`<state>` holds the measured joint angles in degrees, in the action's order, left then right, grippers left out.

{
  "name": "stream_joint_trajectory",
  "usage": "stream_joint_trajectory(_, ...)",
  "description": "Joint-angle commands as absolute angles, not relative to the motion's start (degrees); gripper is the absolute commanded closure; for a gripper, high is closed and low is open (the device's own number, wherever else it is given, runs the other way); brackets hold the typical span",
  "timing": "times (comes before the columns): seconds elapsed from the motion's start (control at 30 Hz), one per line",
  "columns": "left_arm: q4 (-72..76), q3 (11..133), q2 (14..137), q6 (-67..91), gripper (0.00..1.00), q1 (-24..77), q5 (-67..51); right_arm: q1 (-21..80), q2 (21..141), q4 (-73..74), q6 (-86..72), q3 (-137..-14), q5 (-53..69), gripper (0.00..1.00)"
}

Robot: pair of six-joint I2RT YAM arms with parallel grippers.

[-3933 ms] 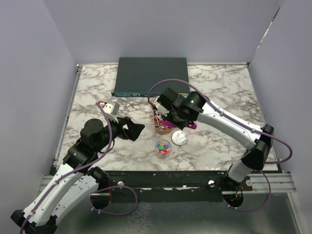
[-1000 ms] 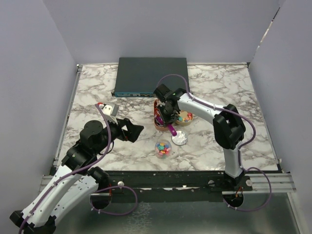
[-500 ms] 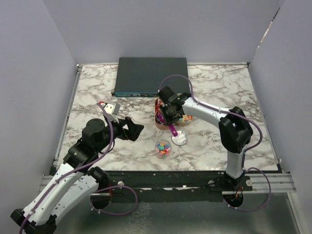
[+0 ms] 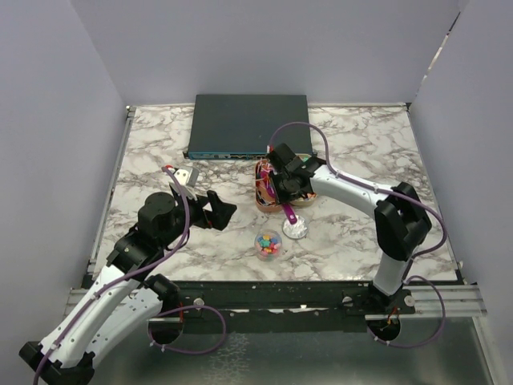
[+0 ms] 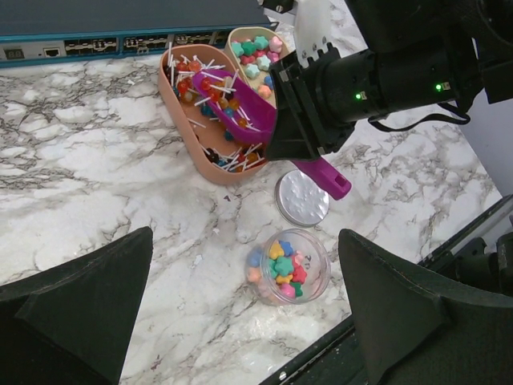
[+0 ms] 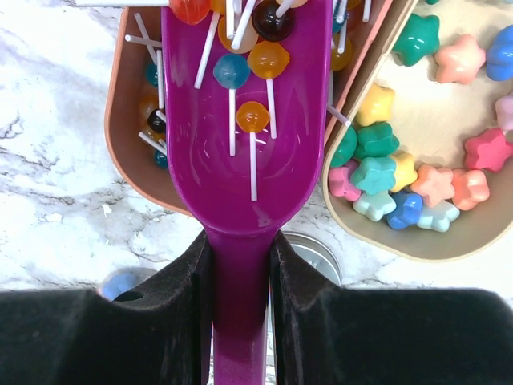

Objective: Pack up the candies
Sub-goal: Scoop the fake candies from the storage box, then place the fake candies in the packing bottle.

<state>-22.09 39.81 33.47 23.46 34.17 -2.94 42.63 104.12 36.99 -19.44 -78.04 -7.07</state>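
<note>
My right gripper [image 6: 243,265] is shut on the handle of the purple scoop [image 6: 244,120]. The scoop's bowl lies in the orange tray compartment [image 6: 128,152], with several lollipops [image 6: 252,116] in it. Beside it, star-shaped pastel candies [image 6: 385,172] fill the beige compartment [image 6: 417,241]. From above, the right gripper [image 4: 286,191] covers most of the tray. A small clear jar [image 5: 284,266] holding several candies stands near the front edge, its silver lid [image 5: 302,198] flat beside it. My left gripper [image 5: 244,237] is open and empty, left of the jar [image 4: 268,244].
A dark flat network box [image 4: 248,124] lies along the back of the marble table. Grey walls close in the left, back and right sides. A black rail [image 4: 321,293] runs along the front edge just in front of the jar.
The right arm's elbow has swung out to the right and its wrist has dropped lower over the tray, still holding the scoop. The left arm has hardly moved.
</note>
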Motion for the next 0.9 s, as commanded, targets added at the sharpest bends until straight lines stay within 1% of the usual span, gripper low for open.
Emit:
stream_joint_trajectory(0.0, -21.9, 40.3, 33.5, 23.1, 0.01, 33.8, -2.8, 42.4, 100.1, 33.2, -18.3, -76.1, -9.0, 0.99)
stream_joint_trajectory(0.33, -21.7, 40.2, 33.6, 23.2, 0.01, 33.8, -2.5, 42.6, 92.2, 29.5, -13.1, -69.3, -8.7, 0.99)
stream_joint_trajectory(0.57, -21.8, 40.2, 34.0, 23.3, 0.01, 33.6, -2.5, 43.8, 84.3, 28.1, -3.5, -63.6, -8.7, 0.99)
stream_joint_trajectory(0.67, -21.7, 40.2, 34.1, 23.2, 0.01, 33.6, -2.5, 43.9, 79.7, 28.2, 2.8, -61.5, -6.1, 0.99)
stream_joint_trajectory(0.87, -21.7, 40.1, 34.1, 23.2, 0.01, 33.7, -2.4, 43.9, 75.2, 35.4, 12.5, -61.7, 2.4, 0.99)
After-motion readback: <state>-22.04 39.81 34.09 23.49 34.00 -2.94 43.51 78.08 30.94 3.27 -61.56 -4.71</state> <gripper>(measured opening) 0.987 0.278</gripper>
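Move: The clear storage box, where the scoop's load is headed, lies about 9 cm back and 4 cm to the left of the right hand, its middle some 4 cm lower. The orange lollipop bin is 5 cm ahead and 4 cm left, the cream star-candy bin 6 cm ahead and 5 cm right, and the silver lid 5 cm back and 3 cm right. From the left hand, the storage box is about 10 cm right, 1 cm ahead and 21 cm below. The purple scoop, still pinched by its handle and already carrying lollipops, is raised out of the orange bin by the right hand: up about 7 cm, slowly at first and then faster, while drawing back and to the right roughly 4 cm each. The wrist tips the fingers forward and up some 15 degrees and turns about 20 degrees counter-clockwise; the grip stays shut. ##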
